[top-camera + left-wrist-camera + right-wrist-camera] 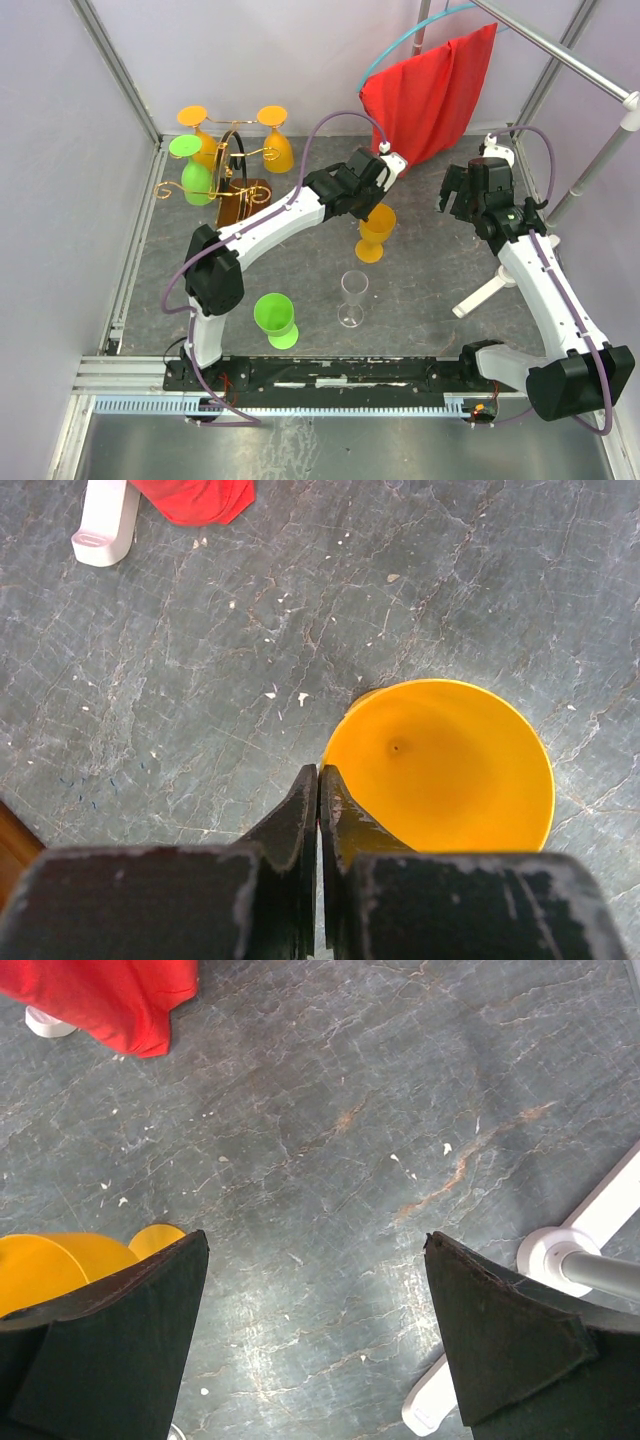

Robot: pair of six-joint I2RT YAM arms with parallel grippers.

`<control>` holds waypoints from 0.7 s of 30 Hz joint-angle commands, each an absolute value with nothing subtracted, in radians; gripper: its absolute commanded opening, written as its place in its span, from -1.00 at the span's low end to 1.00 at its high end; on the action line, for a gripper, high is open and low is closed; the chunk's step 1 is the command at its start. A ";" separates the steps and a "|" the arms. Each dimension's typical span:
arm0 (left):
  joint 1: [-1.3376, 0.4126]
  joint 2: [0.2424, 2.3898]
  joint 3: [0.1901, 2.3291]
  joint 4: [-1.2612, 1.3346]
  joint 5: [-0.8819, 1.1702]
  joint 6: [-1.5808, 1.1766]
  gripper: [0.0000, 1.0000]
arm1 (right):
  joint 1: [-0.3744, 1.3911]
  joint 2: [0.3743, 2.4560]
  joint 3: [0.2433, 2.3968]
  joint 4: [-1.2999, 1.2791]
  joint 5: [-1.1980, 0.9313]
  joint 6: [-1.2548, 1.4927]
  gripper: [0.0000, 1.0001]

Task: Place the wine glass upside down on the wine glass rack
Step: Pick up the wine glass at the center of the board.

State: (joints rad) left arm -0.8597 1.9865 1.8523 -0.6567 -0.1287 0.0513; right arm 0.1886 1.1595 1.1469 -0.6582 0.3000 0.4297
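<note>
An orange wine glass (377, 232) stands upright on the grey table, mid-right. My left gripper (374, 203) is directly above it. In the left wrist view the left gripper (319, 770) is shut, its two fingers pinched on the near rim of the orange glass (450, 770), one finger inside the bowl and one outside. The wine glass rack (243, 200) stands at the back left, with two orange glasses and a green one hanging upside down on its wire arms. My right gripper (455, 195) hovers open to the right of the orange glass (60, 1260); nothing lies between the right gripper's (315, 1245) fingers.
A clear glass (352, 297) and a green glass (275, 320) stand upright near the front. A red cloth (430, 90) hangs at the back on a hoop. A white stand foot (485, 292) and a slanted metal pole are on the right. Enclosure walls surround the table.
</note>
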 commanded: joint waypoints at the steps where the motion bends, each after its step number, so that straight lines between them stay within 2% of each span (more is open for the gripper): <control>1: -0.848 1.895 1.910 -0.626 -0.145 0.033 -0.95 | 0.183 1.151 1.159 -0.615 0.246 0.420 0.93; 5: -0.815 1.804 1.900 -0.556 -0.157 0.036 -0.95 | 0.182 1.164 1.212 -0.614 0.117 0.479 0.93; 10: -0.786 1.655 1.753 -0.376 -0.218 0.104 -0.95 | 0.180 1.173 1.275 -0.567 -0.074 0.673 0.93; 16: -0.765 1.486 1.539 -0.115 -0.235 0.155 -0.95 | 0.179 1.169 1.253 -0.339 -0.268 1.040 0.91; 21: -0.764 1.399 1.371 0.118 -0.220 0.198 -0.95 | 0.178 1.215 1.182 -0.025 -0.390 1.389 0.87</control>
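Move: My left fingers are already shut on the left-front part of the orange wine glass's rim; its middle is about 3 cm right, 2 cm back and 7 cm below. From that hand the rack is some 31 cm left and 15 cm ahead, its nearest hanging orange glass about 20 cm left and 18 ahead, and the clear glass 19 cm back, 2 left. From my open right hand the held glass lies some 22 cm left, level ahead, 15 cm lower. Keeping the rim pinched, I lift my left hand about 20 cm off the board, drifting left towards the rack as it climbs, and tip its fingers up some 30 degrees while it rolls left side down. My right hand stays wide open and swings left and up about 15 cm towards the glass, rolling its left side up by nearly 50 degrees, not touching yet. ##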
